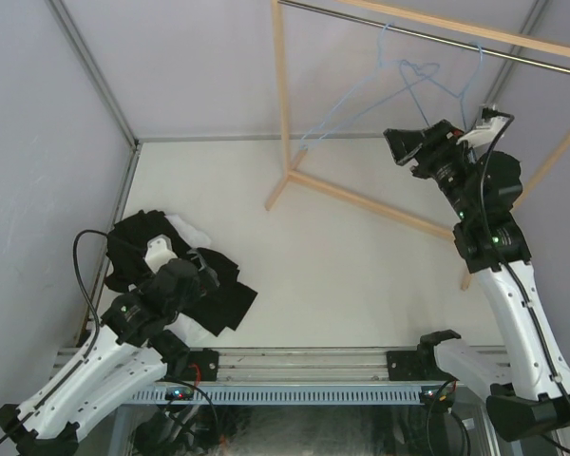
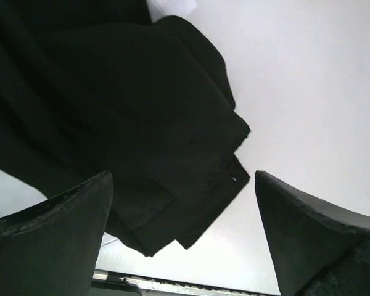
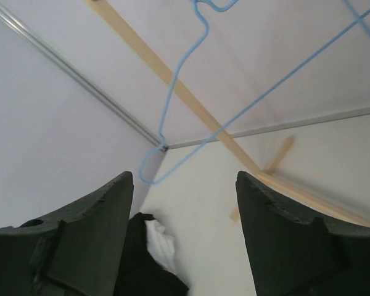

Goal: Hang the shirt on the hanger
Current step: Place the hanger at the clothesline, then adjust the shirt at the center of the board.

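Only a small part of the white shirt [image 1: 188, 230] shows at the left, mostly buried under a black garment [image 1: 223, 299]; it also appears as a white fold [image 3: 161, 242] in the right wrist view and as a sliver [image 2: 171, 7] in the left wrist view. A light blue wire hanger [image 1: 404, 66] hangs from the metal rail, its wire [image 3: 259, 97] just ahead of my right gripper [image 3: 185, 176]. That right gripper [image 1: 404, 144] is raised beside the hanger, open and empty. My left gripper [image 2: 183, 179] hovers open over the black garment [image 2: 129, 111], holding nothing.
A wooden rack with a metal rail [image 1: 437, 40] stands at the back right, and its base bar [image 1: 361, 198] lies across the table. Walls with metal corner posts [image 1: 95, 71] close in the left and back. The table's near edge is a metal strip [image 2: 172, 285].
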Action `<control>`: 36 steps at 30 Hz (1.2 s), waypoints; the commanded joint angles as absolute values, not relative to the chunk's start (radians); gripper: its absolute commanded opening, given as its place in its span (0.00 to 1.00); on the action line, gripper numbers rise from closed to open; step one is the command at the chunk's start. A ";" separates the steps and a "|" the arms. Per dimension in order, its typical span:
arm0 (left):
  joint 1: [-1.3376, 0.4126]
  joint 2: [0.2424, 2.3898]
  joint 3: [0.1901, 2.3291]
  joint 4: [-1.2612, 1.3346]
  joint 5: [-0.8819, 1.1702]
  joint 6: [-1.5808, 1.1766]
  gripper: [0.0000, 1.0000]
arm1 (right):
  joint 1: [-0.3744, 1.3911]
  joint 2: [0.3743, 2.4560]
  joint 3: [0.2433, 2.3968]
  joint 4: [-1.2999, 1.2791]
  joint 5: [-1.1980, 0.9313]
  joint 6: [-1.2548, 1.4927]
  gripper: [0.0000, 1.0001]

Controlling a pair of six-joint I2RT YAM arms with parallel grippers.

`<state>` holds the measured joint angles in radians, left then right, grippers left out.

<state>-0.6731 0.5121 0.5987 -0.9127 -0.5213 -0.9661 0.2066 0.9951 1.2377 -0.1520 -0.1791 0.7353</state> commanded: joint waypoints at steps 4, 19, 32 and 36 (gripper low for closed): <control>-0.588 0.537 0.692 -0.951 -0.612 -0.973 1.00 | 0.230 0.848 1.164 -0.295 -0.084 0.470 0.70; -0.310 0.685 0.606 -0.771 -0.542 -0.943 0.99 | 0.218 0.591 1.081 -0.519 -0.234 0.390 0.71; -0.216 0.747 0.546 -0.708 -0.527 -0.932 0.58 | 0.217 0.469 1.018 -0.658 -0.223 0.408 0.71; -0.213 0.786 0.595 -0.723 -0.512 -0.892 0.11 | 0.217 0.453 1.011 -0.672 -0.202 0.407 0.71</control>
<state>-0.2222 0.7605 0.5564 -0.7708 -0.5285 -0.9409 0.2222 0.4683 1.0145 -0.6636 -0.2165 0.4057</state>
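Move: To the left hand's left, about 9 cm over, 2 cm farther out and some 6 cm below, lies the black shirt's middle. A white cloth shows around 12 cm ahead and 7 cm left of this hand. From the right hand, the shirt is roughly 60 cm left, 12 cm back and 37 cm down; the just-hung hanger is about 12 cm ahead and 9 cm left, the other hanger 12 cm ahead and 8 cm right, both slightly higher. Swinging left over the black shirt, about 8 cm with a little forward, the left hand turns some 25 degrees counter-clockwise, then sinks about 5 cm from its brief rise and closes its wide-open fingers on a fold of cloth. The right hand, already free and part-open, backs 14 cm from the hangers and drops 10 cm, its left side rolling down. ##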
